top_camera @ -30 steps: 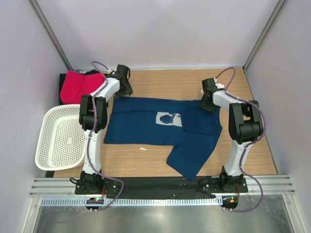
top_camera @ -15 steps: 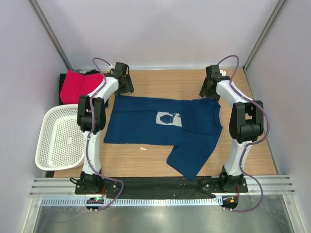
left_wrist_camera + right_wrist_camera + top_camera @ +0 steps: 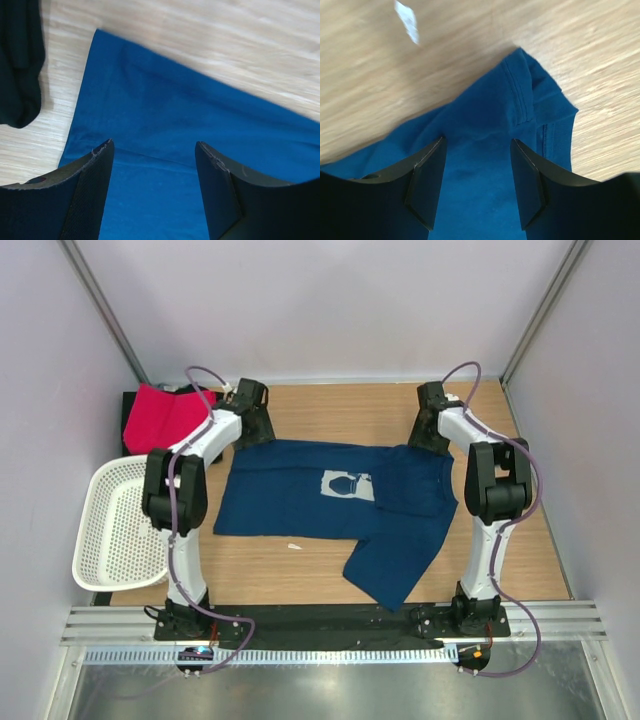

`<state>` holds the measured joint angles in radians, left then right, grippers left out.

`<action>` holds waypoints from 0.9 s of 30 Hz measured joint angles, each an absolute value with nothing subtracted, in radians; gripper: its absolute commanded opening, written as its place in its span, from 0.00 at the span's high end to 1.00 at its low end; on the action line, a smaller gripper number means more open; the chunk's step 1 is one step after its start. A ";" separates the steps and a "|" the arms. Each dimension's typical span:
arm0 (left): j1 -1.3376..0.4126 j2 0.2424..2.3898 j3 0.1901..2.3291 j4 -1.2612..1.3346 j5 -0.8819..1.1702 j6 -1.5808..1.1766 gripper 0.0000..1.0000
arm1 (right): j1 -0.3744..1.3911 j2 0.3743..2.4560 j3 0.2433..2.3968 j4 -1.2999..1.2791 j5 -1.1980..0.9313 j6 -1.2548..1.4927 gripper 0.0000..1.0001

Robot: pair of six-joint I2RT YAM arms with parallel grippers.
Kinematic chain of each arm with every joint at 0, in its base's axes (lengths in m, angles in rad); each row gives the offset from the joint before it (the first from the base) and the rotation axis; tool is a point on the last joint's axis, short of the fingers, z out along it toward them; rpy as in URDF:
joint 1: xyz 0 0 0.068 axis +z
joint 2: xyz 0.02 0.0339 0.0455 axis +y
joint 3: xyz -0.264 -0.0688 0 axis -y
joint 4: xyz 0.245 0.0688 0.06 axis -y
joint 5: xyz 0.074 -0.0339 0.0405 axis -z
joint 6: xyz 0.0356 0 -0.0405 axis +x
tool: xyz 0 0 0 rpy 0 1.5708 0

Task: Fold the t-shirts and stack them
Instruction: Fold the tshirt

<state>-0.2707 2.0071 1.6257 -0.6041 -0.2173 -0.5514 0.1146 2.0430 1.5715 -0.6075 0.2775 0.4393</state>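
Observation:
A dark navy t-shirt [image 3: 320, 508] with a white chest print [image 3: 347, 483] lies spread on the wooden table, one part folded over at the front right. My left gripper [image 3: 256, 428] [image 3: 152, 145] hangs open over the shirt's far left corner with blue cloth [image 3: 165, 130] below it. My right gripper [image 3: 428, 436] [image 3: 477, 141] is open over the far right corner, near a stitched hem [image 3: 520, 100]. A pink-red t-shirt [image 3: 160, 415] lies at the back left. Dark black cloth [image 3: 20, 60] lies beside it.
A white perforated basket [image 3: 118, 525] stands at the left edge, partly under my left arm. A small white scrap [image 3: 295, 545] lies by the shirt's front hem, another white scrap [image 3: 407, 21] on bare wood beyond the right gripper. Walls close in both sides.
Both jaws have widened a little. The left elbow has swung left over the basket. The right wrist drew back toward the far wall, then returned to the shirt's edge. The shirt has not moved.

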 measured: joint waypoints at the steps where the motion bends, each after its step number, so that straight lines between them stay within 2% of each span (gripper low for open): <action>1: -0.270 2.019 1.623 -0.606 -0.219 -0.553 0.34 | 0.114 2.051 1.562 -0.609 0.279 0.443 0.41; 14: -0.265 2.147 1.624 -0.607 -0.233 -0.573 0.36 | 0.073 2.126 1.579 -0.567 0.274 0.450 0.41; 19: -0.257 2.211 1.723 -0.623 -0.233 -0.574 0.36 | 0.051 2.210 1.700 -0.559 0.273 0.426 0.41; 27: -0.237 2.339 1.933 -0.623 -0.205 -0.568 0.36 | 0.033 2.407 2.021 -0.566 0.266 0.363 0.39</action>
<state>-0.2371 2.3386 1.9327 -0.6228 -0.2047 -0.5678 0.0334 2.4069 2.0209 -0.5655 0.2657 0.3634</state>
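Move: The blue t-shirt's folded far edge runs just ahead of both open grippers. Its far-left corner is about 4 cm ahead of the left hand, 5 cm to its left and 7 cm below. The far-right corner is some 4 cm ahead of the right hand, 4 cm to its right and 3 cm below. From the right hand, the mouse print lies roughly 7 cm back and 22 cm left. The red cloth is about 24 cm left of the left hand, 7 cm farther out. Both grippers come down onto the folded far band with fingers still parted, the left sinking about 6.5 cm and the right 3, each easing slightly back. Keeping their fingertips on the cloth, they push it forward along the table, the left about 7 cm, the right some 12 while drifting 3 cm right. The fingers never close. ##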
